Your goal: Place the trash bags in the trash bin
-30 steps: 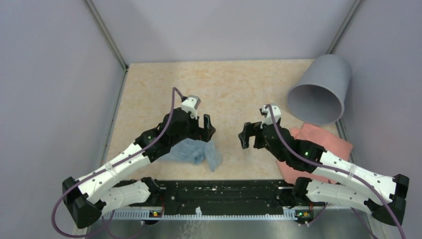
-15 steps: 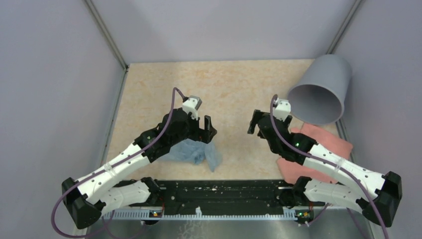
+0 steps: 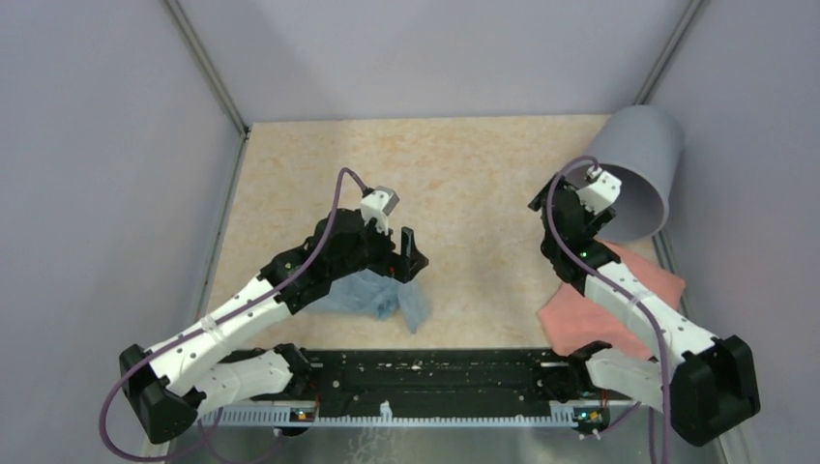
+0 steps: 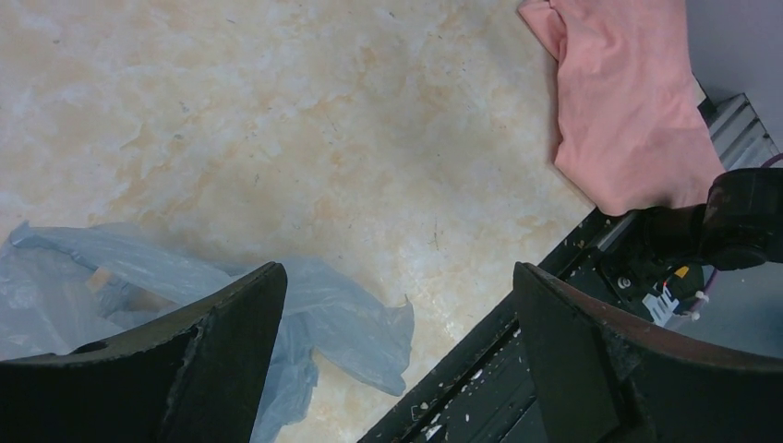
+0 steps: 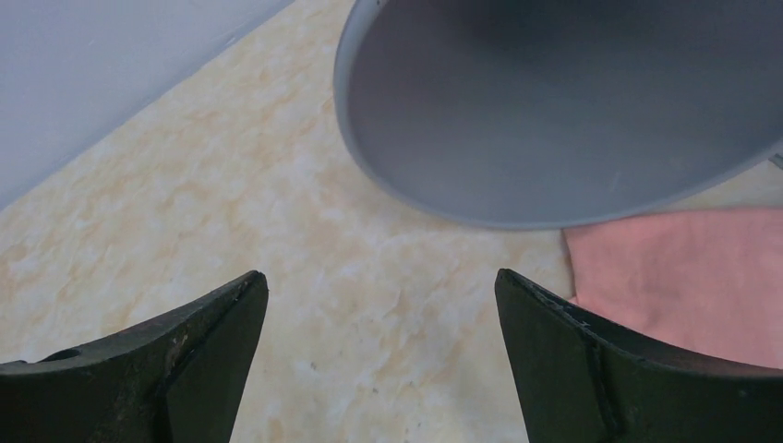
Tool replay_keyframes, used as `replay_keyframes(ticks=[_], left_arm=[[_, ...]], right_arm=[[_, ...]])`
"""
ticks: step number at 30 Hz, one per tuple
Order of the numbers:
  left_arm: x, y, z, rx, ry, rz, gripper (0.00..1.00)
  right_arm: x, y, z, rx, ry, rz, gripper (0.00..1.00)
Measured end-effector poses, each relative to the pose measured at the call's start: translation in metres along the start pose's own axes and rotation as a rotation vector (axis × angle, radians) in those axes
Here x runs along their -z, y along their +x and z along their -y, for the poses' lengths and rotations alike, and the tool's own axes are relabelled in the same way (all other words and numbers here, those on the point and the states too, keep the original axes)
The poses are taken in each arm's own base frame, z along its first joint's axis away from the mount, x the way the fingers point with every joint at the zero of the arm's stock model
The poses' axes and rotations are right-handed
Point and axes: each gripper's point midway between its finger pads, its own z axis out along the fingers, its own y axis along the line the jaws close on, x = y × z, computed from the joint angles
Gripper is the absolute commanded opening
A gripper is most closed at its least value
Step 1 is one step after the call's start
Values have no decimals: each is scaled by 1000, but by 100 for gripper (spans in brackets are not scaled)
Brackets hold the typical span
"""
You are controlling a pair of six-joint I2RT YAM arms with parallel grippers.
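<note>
The trash bag (image 3: 372,293) is a crumpled pale blue film lying flat on the table near the front rail. My left gripper (image 3: 404,253) hovers open well above its far right edge. In the left wrist view the bag (image 4: 343,318) lies under the left finger, and nothing sits between the fingers of the left gripper (image 4: 397,269). The grey trash bin (image 3: 633,159) lies tipped on its side at the back right, mouth toward the table's middle. My right gripper (image 3: 553,198) stands open just left of that mouth. The right wrist view has the bin (image 5: 572,101) ahead of the empty right gripper (image 5: 380,277).
A salmon-pink cloth (image 3: 604,290) lies under the right arm by the right wall; it shows in both wrist views, cloth (image 4: 628,101) and cloth (image 5: 683,277). The black front rail (image 3: 435,369) runs along the near edge. Grey walls close in three sides.
My right arm has swung from the table's middle out to the right and back, up to the bin's mouth. The left arm has barely shifted. The bag lies where it was.
</note>
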Motion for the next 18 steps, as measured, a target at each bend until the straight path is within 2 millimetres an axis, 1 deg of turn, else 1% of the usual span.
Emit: replay_keyframes(ticks=[4, 6, 10, 12, 15, 18], left_arm=[[1, -1, 6, 0, 29, -6, 98], [2, -2, 9, 0, 43, -6, 98], [3, -1, 13, 4, 63, -12, 98], [3, -1, 15, 7, 73, -16, 99], [3, 0, 16, 16, 81, -20, 98], [4, 1, 18, 22, 89, -24, 98]], right_arm=[[-33, -2, 7, 17, 46, 23, 93], [-48, 1, 8, 26, 51, 19, 93], [-83, 11, 22, 35, 92, -1, 92], [-100, 15, 24, 52, 103, -4, 92], [-116, 16, 15, 84, 96, 0, 92], [-134, 9, -1, 105, 84, 27, 92]])
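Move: The grey trash bin lies on its side with its mouth towards the robot, its middle about 11 cm ahead of the right hand, 15 cm to the right and 9 cm below. The left side of its rim is roughly 5 cm ahead, 2 cm right and 11 cm down. The pink trash bag lies some 14 cm back, 13 cm right and 19 cm below. From the left hand, the bin is about 22 cm ahead, 44 cm right and 12 cm below. No contact can be made out yet: the empty right hand heads for the left side of the trash bin's rim, fast, about 12 cm forward while bearing some 5 cm right and sinking some 5 cm. The rightward and downward parts die out before the end. Its fingers stay wide open and end close about the rim, the wrist barely turning. ##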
